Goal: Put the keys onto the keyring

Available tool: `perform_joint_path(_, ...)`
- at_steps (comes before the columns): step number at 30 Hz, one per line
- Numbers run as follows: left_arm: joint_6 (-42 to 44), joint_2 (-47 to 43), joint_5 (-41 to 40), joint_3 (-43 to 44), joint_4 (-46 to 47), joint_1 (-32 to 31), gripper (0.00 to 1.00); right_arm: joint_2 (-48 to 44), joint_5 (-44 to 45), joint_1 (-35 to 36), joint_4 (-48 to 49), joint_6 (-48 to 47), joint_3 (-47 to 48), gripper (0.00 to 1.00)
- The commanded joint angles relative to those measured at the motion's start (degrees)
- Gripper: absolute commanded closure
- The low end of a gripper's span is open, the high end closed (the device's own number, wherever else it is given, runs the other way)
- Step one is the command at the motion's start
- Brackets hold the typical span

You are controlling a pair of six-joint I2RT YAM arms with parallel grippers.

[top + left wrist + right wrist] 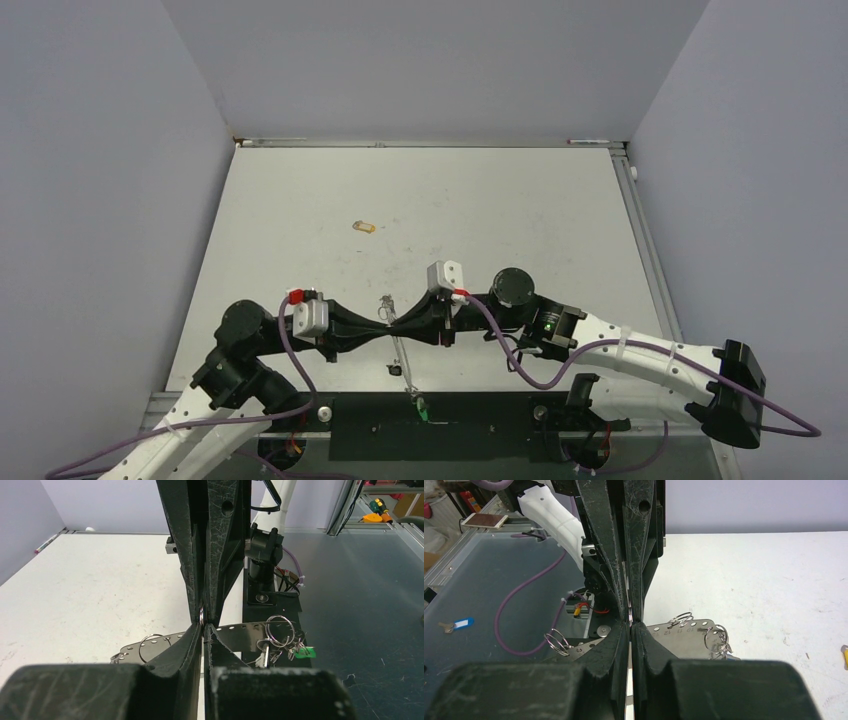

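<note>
My two grippers meet tip to tip over the table's near middle, the left gripper (384,327) (202,628) and the right gripper (402,322) (630,623). Both are shut. The keyring (201,615) (629,616) shows edge-on as a thin silvery sliver pinched where the two sets of tips meet. A green key (423,409) (305,653) hangs with other small rings at the near end of a perforated metal strip (402,355) (240,635). A yellow-orange key (364,227) lies alone farther out on the table. A blue key (462,624) rests on the dark surface off the table.
The metal strip passes under the grippers and carries more wire rings (278,629) (716,637). The left arm's base and cables (524,630) crowd the near edge. Grey walls close in the table on three sides.
</note>
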Motion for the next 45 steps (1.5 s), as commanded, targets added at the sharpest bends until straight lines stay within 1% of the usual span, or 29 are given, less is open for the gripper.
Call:
perform_joint_path(1,0.0,1.0,0.3,2.3,1.7,0.1,1.0,1.0,0.9,1.6,3.3,-1.5,2.3,0.95)
perform_joint_path(2,0.1,0.9,-0.2,2.5,1.1,0.2,1.0,1.0,2.0,1.6,1.8,-1.8,2.6,0.95)
perform_joint_path(3,0.2,0.9,-1.0,2.7,0.8,0.1,1.0,1.0,3.2,1.6,0.3,-2.2,3.0,0.92)
perform_joint_path(5,0.2,1.0,-2.5,3.0,-0.2,0.1,1.0,0.8,7.0,1.6,-3.0,-3.0,4.3,0.79)
perform_joint_path(7,0.2,1.4,-3.4,3.4,-1.8,0.2,1.0,0.0,10.4,1.6,-5.6,-3.6,4.9,0.61)
perform_joint_path(10,0.4,2.1,-4.8,4.0,-3.1,0.2,1.0,-2.6,15.0,1.6,-7.4,-3.9,5.0,0.44)
perform_joint_path(11,0.4,2.4,-5.5,4.2,-3.6,0.3,1.0,-3.4,16.6,1.6,-8.1,-4.0,5.1,0.4)
perform_joint_path(13,0.1,2.8,-7.1,4.7,-4.4,0.3,1.0,-4.6,19.5,1.6,-9.9,-4.3,5.3,0.36)
perform_joint_path(17,-1.2,3.8,-12.2,5.7,-6.0,0.2,1.0,-6.4,25.2,1.6,-14.0,-3.5,5.5,0.32)
perform_joint_path(20,-2.5,4.6,-16.1,6.5,-7.9,0.2,1.0,-7.9,27.3,1.6,-15.4,-2.3,4.5,0.31)
perform_joint_path(24,-5.2,6.5,-20.1,7.7,-9.5,0.2,1.0,-8.8,28.0,1.6,-14.5,-0.9,2.4,0.31)
perform_joint_path(28,-8.7,9.1,-23.4,9.9,-11.7,0.2,1.0,-7.1,27.3,1.7,-12.4,0.5,0.8,0.31)
perform_joint_path(33,-11.7,11.4,-25.2,12.3,-13.5,0.2,1.0,-3.2,25.4,2.0,-8.7,1.3,-0.5,0.31)
perform_joint_path(37,-13.4,11.5,-26.1,12.2,-13.2,0.2,1.0,-0.9,24.9,2.5,-6.5,1.6,-0.7,0.32)
perform_joint_path(41,-13.1,9.7,-24.0,9.2,-8.5,0.2,1.0,-0.9,24.2,2.6,-5.2,1.5,-1.0,0.34)
perform_joint_path(45,-11.6,6.5,-21.1,5.7,-3.1,0.2,1.0,-4.7,23.3,2.5,-2.1,1.8,-3.2,0.35)
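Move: A small ring on the keyring's metal strip is pinched between both sets of fingertips, practically at each hand point. The strip runs front to back, its middle roughly 2 cm behind and 3 cm below both hands, no more than 1 cm to the side of either. From the left hand, the strip's far end with its loops lies about 8 cm ahead, 1 cm left and 3 cm below; the near end with the green tag is some 11 cm back, 5 cm right and 4 cm below. The pinched ring stays in the left fingers, which carry the keyring about 7 cm forward and 3 cm down, swinging some 25 degrees counter-clockwise and rolling forward side down. The right fingers open wide and let go of the ring; that hand goes forward about 6 cm, turning clockwise, draws off a little to its right, then dips some 5 cm and edges back in, open jaws astride the strip. ##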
